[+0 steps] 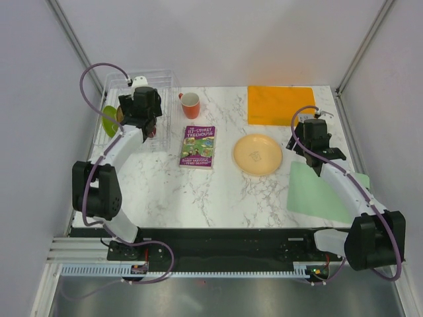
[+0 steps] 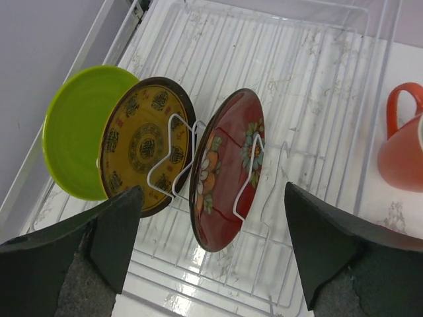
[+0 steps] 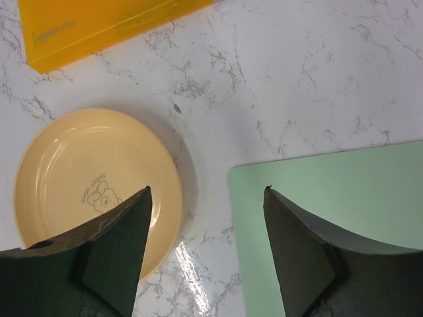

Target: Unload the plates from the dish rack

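The clear dish rack [image 2: 317,86] stands at the table's far left [image 1: 165,82]. Three plates stand upright in its wire slots: a lime-green plate [image 2: 76,132], a brown-and-yellow patterned plate [image 2: 142,142] and a dark red patterned plate [image 2: 225,178]. My left gripper [image 2: 211,231] is open above the rack, its jaws on either side of the red plate's upper edge, not touching it. The pale-yellow plate [image 1: 258,154] lies flat on the marble table [image 3: 86,185]. My right gripper [image 3: 206,218] is open and empty, just right of that plate, above the bare marble.
An orange-red mug [image 1: 190,104] stands right of the rack [image 2: 403,142]. A purple book [image 1: 199,146] lies mid-table. An orange mat [image 1: 281,104] lies at the back right, a light green mat [image 1: 324,188] at the front right [image 3: 344,224].
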Controlling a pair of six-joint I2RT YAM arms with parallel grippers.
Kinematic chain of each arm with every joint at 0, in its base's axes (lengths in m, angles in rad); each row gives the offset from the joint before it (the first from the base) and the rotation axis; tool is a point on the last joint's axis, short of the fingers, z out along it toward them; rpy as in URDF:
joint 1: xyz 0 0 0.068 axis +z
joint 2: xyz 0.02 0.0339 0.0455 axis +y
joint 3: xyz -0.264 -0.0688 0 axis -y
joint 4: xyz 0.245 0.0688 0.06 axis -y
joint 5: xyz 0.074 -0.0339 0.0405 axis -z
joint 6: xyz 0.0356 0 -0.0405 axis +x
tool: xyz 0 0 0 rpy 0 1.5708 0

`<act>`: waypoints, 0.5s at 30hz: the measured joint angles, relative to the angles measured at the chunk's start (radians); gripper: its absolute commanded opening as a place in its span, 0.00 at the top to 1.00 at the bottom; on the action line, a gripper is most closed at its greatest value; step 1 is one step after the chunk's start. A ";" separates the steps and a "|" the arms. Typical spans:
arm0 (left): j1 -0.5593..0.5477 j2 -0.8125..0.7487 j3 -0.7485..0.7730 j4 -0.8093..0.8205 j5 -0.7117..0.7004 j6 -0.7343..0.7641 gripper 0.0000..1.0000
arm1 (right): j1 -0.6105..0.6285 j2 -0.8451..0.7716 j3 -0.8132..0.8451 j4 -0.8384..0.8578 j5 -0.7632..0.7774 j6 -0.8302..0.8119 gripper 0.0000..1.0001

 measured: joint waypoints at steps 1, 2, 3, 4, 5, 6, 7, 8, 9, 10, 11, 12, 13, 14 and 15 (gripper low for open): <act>0.008 0.024 0.010 0.000 0.001 0.001 0.08 | 0.000 -0.003 0.000 -0.004 0.000 -0.003 0.23; 0.013 0.042 0.017 0.000 0.002 0.002 0.08 | 0.000 -0.004 0.000 -0.008 0.000 -0.008 0.23; 0.020 0.063 0.025 0.000 0.003 0.002 0.08 | 0.000 -0.004 0.000 -0.012 -0.001 -0.010 0.23; 0.027 0.085 0.033 0.000 0.006 0.002 0.10 | 0.000 -0.004 0.000 -0.017 -0.001 -0.011 0.23; 0.033 0.103 0.038 -0.001 0.008 0.002 0.11 | 0.000 -0.004 0.000 -0.023 -0.002 -0.011 0.23; 0.037 0.115 0.041 -0.002 0.010 0.001 0.12 | 0.000 -0.004 0.000 -0.025 -0.004 -0.011 0.23; 0.042 0.129 0.045 -0.001 0.010 0.002 0.14 | 0.000 -0.003 0.000 -0.025 -0.006 -0.011 0.24; 0.045 0.142 0.048 -0.001 0.010 0.001 0.16 | 0.000 -0.001 0.000 -0.025 -0.008 -0.011 0.24; 0.048 0.153 0.051 -0.001 0.010 0.001 0.17 | 0.000 0.003 0.000 -0.025 -0.010 -0.011 0.24; 0.049 0.164 0.051 -0.001 0.010 0.001 0.19 | 0.000 0.008 0.000 -0.025 -0.012 -0.011 0.25; 0.050 0.171 0.053 -0.001 0.010 0.002 0.21 | 0.000 0.014 0.000 -0.025 -0.014 -0.011 0.25; 0.050 0.179 0.054 -0.001 0.010 0.002 0.25 | 0.000 0.021 0.000 -0.025 -0.018 -0.011 0.26; 0.050 0.184 0.055 0.000 0.010 0.002 0.32 | 0.000 0.027 0.000 -0.025 -0.020 -0.011 0.27; 0.050 0.188 0.055 0.000 0.010 0.002 0.35 | 0.000 0.032 0.000 -0.025 -0.023 -0.011 0.27; 0.050 0.192 0.055 0.000 0.010 0.005 0.40 | 0.000 0.037 0.000 -0.025 -0.027 -0.011 0.27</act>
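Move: The red flowered plate stands in the rack about 6 cm ahead of the left hand, 2 cm to its left and some 10 cm below it. The brown plate is roughly 6 cm left of the red one and a touch nearer, and the green plate 5 cm farther left again. The orange mug is about 11 cm ahead of this hand, 16 cm right, 15 cm down. From the right hand, the red plate lies some 59 cm left and 17 cm ahead, slightly lower. Downward above all, by about 6.5 cm with a small drift forward and left that dies out, the left hand sinks onto the near upper part of the red plate, its fingers tipping some 10 degrees further down and slowing. The fingers come down on either side of the rim and start to close, still well apart; no pinch can be seen yet. ##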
